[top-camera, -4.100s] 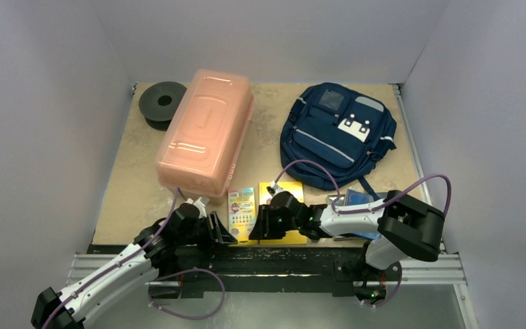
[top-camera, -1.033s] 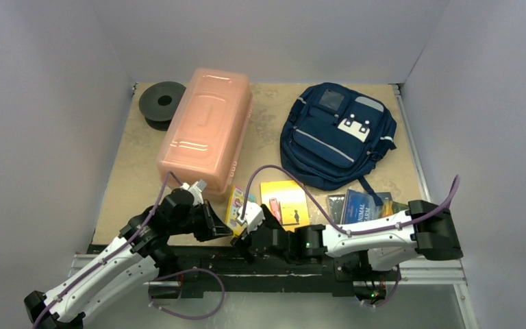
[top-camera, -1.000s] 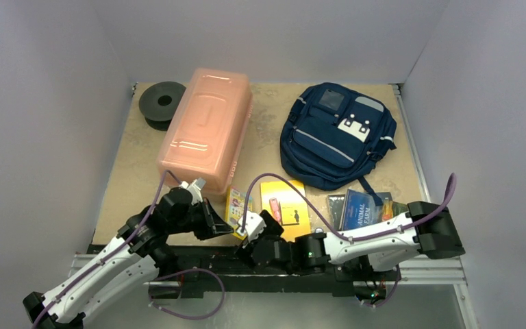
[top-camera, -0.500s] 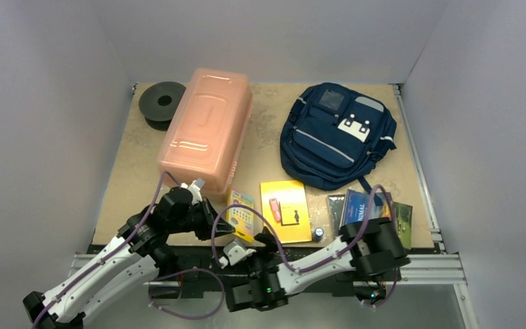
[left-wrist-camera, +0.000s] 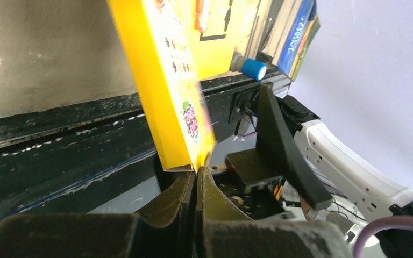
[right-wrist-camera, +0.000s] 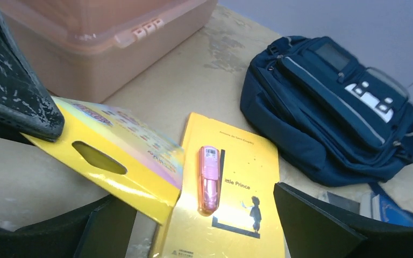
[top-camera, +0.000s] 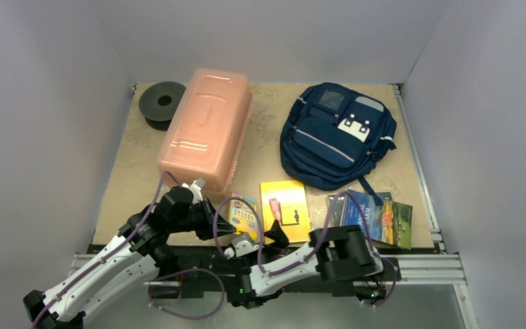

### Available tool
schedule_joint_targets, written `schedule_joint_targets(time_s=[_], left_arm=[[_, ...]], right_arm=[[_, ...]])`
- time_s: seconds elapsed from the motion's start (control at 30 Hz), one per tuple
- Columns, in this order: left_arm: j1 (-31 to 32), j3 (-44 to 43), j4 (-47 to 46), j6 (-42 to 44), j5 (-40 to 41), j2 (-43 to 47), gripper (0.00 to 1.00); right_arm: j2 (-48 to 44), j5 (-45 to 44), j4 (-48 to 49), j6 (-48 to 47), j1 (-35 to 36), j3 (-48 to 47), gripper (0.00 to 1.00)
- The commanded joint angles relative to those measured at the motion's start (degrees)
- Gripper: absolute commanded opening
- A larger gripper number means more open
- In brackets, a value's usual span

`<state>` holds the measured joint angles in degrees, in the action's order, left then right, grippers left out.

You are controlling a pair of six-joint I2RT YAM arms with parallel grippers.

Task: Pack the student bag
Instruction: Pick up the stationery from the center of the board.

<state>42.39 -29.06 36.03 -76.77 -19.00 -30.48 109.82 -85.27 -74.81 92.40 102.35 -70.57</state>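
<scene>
The student bag [top-camera: 335, 136] lies zipped at the back right, navy with grey stripes; it also shows in the right wrist view [right-wrist-camera: 328, 107]. My left gripper [top-camera: 220, 223] [left-wrist-camera: 196, 171] is shut on the edge of a yellow crayon pack [top-camera: 243, 214] [left-wrist-camera: 164, 80] [right-wrist-camera: 113, 156], which hangs tilted at the table's near edge. Above that edge, my right gripper [top-camera: 257, 238] [right-wrist-camera: 204, 215] stands open and holds nothing. It faces a yellow book [top-camera: 286, 211] [right-wrist-camera: 236, 215] with a pink pen-like thing [top-camera: 274, 209] [right-wrist-camera: 209, 179] lying on it.
A long pink translucent box [top-camera: 205, 130] lies at the back left, a black spool [top-camera: 162, 101] to its left. A stack of books [top-camera: 377, 218] sits at the near right, with a blue-capped item [left-wrist-camera: 254, 69] beside it. The black rail [left-wrist-camera: 59, 156] runs under the table's edge.
My right arm has folded back and risen at the table's near edge, its gripper opening wide. My left gripper has closed on the crayon pack and risen.
</scene>
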Motion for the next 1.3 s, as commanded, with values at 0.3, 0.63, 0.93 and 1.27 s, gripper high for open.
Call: schedule_joint_targets(time_s=[0.3, 0.63, 0.93, 1.27], left_arm=[[0.07, -0.12, -2.15, 0.91, 2.63, -2.82, 0.0], [0.11, 1.6, -2.98, -0.12, 2.04, -0.81, 0.0], [0.07, 0.03, -3.52, -3.43, 0.2, -1.11, 0.0], [0.07, -0.93, -2.0, -10.09, -1.03, -0.43, 0.0]], right_arm=[[-46.41, 41.16, 81.34, -52.6, -1.76, 29.57, 0.99], [-50.49, 75.7, 88.3, -52.47, -25.46, 30.09, 0.99], [-50.15, 60.42, 84.8, -88.16, -19.65, 31.67, 0.99], [-46.03, 55.15, 98.56, -99.17, -11.38, 37.5, 0.96]])
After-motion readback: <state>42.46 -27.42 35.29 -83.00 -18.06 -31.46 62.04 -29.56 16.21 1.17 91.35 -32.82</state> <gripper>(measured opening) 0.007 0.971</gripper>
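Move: The stationery box is already pinched by its raised near corner in the shut left fingers. Its middle is about 6 cm ahead of that hand, 3 cm right and 5 cm lower. From the open right hand its middle is roughly 5 cm ahead, 4 cm left and 3 cm below. On the table some 10 cm below the right hand, the yellow book is about 4 cm ahead and 8 cm right. The pink pen on the book is about 5 cm ahead and 5 cm right. The stationery box stays pinched in the left fingers, which bob up a little and then sink to about 1 cm lower. Beside it the right hand rises some 7 cm while drawing back, dips, swings forward and left, climbs again, then eases back and down. It ends about 5 cm higher, 4 cm left and 3 cm back, turned nearly 50 degrees counter-clockwise to face the box, fingers wide open. ##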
